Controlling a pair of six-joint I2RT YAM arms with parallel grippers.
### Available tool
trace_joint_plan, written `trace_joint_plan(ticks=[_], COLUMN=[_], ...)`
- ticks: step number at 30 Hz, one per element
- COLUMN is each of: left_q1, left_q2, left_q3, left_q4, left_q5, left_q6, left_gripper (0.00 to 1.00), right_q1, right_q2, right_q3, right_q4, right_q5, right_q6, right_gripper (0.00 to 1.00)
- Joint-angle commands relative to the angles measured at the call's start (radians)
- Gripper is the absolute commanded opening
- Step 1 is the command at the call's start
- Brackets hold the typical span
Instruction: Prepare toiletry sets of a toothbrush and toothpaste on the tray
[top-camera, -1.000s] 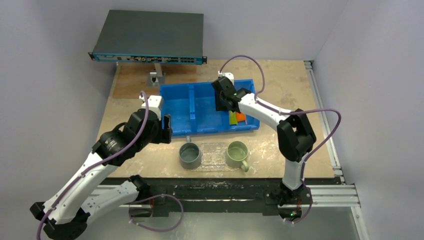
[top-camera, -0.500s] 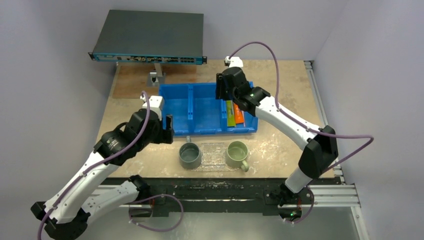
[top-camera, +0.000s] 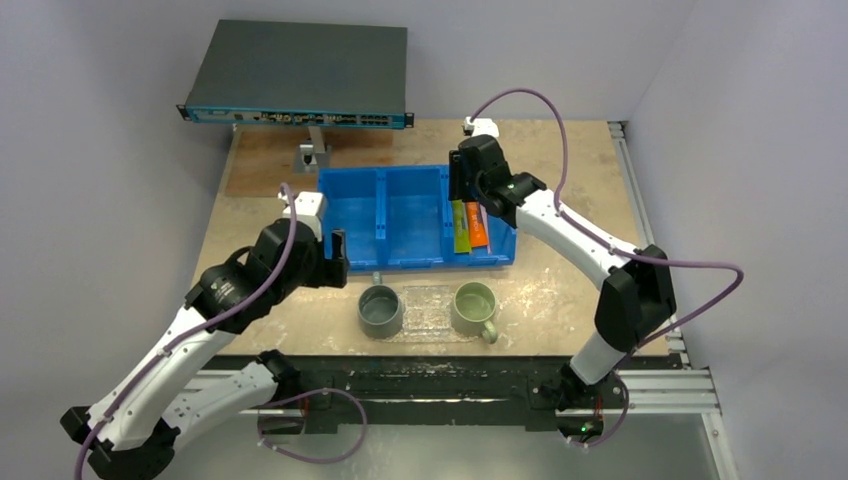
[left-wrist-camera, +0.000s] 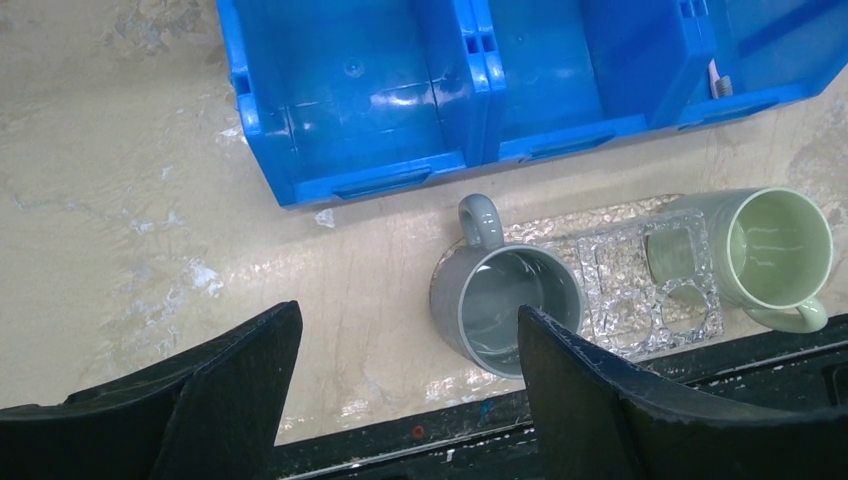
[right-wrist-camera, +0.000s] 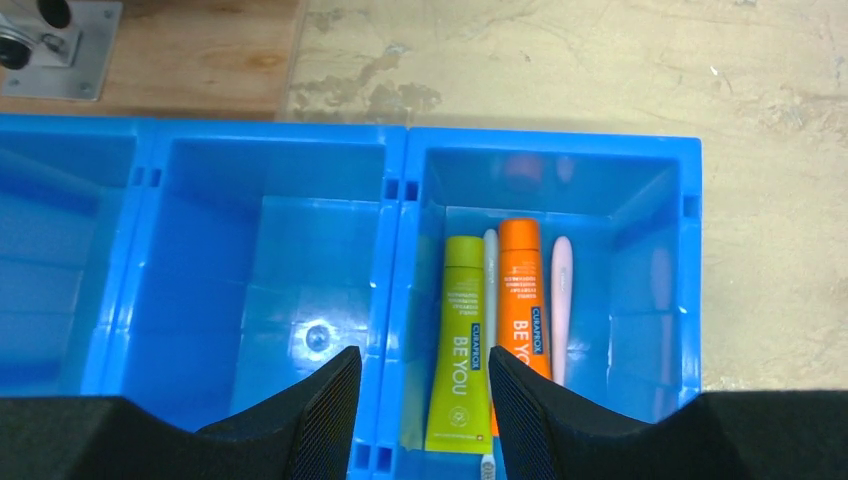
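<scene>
The green toothpaste tube (right-wrist-camera: 460, 340) and the orange tube (right-wrist-camera: 522, 295) lie side by side in the right compartment of the blue bin (right-wrist-camera: 400, 190). One pale toothbrush (right-wrist-camera: 490, 290) lies between them, another (right-wrist-camera: 560, 300) right of the orange tube. My right gripper (right-wrist-camera: 422, 355) hovers open above that compartment's left wall, holding nothing. The clear pebbled tray (top-camera: 428, 310) lies in front of the bin with a grey mug (top-camera: 381, 311) and a pale-green mug (top-camera: 474, 308) on its ends. My left gripper (left-wrist-camera: 408, 315) is open over bare table left of the grey mug (left-wrist-camera: 508, 310).
The bin's left and middle compartments (top-camera: 384, 215) hold nothing. A dark network switch (top-camera: 297, 72) stands on a metal bracket (top-camera: 313, 155) over a wooden board at the back left. A metal rail (top-camera: 650, 250) runs along the table's right edge.
My right arm has swung right and toward the back of the bin, uncovering the tubes below it. The left jaws have widened slightly; the left arm has stayed put.
</scene>
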Motion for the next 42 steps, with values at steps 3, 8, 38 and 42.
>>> trace_joint_plan(ticks=[3,8,38,42], left_q1=[0.005,0.005,0.012,0.015], left_q2=[-0.02,-0.034,-0.048,-0.048], left_q3=[0.0,-0.002,-0.003,-0.003], left_q4=[0.032,0.034,0.037,0.039], left_q5=[-0.003,-0.006,0.001,0.006], left_q6=[0.003,0.0,0.0,0.0], left_gripper=[0.79,0.87,1.0,1.0], right_q1=[-0.039,-0.069,-0.146,-0.149], right_q2=[0.033,0.088,0.347,0.358], right_q3=[-0.01,-0.018,0.045,0.04], right_q4=[0.03,0.058,0.074,0.072], right_q5=[-0.025,-0.068,-0.109,-0.095], right_q6=[-0.05,-0.057,-0.061,-0.067], right_gripper=[0.53,0.53,0.49,0.47])
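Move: The orange toothpaste lies in the box's right-hand compartment, some 18 cm below the right hand, about 4 cm to its right and 1 cm ahead. Left of that tube by about 2 cm lies the grey toothbrush and by 5 cm the green toothpaste; the pink toothbrush lies 3 cm to its right; all three sit 1 to 2 cm nearer the base. From the left hand the orange tube is about 20 cm ahead, 27 cm right and 21 cm below. The orange toothpaste is what the right hand comes down on: it sinks about 15 cm into the compartment, easing forward and right by some 4 cm each, while the fingers tip about 15 degrees further down. They stay half open, lined up either side of the tube and the grey toothbrush beside it; no grip yet. The left hand barely shifts but opens its fingers fully. ##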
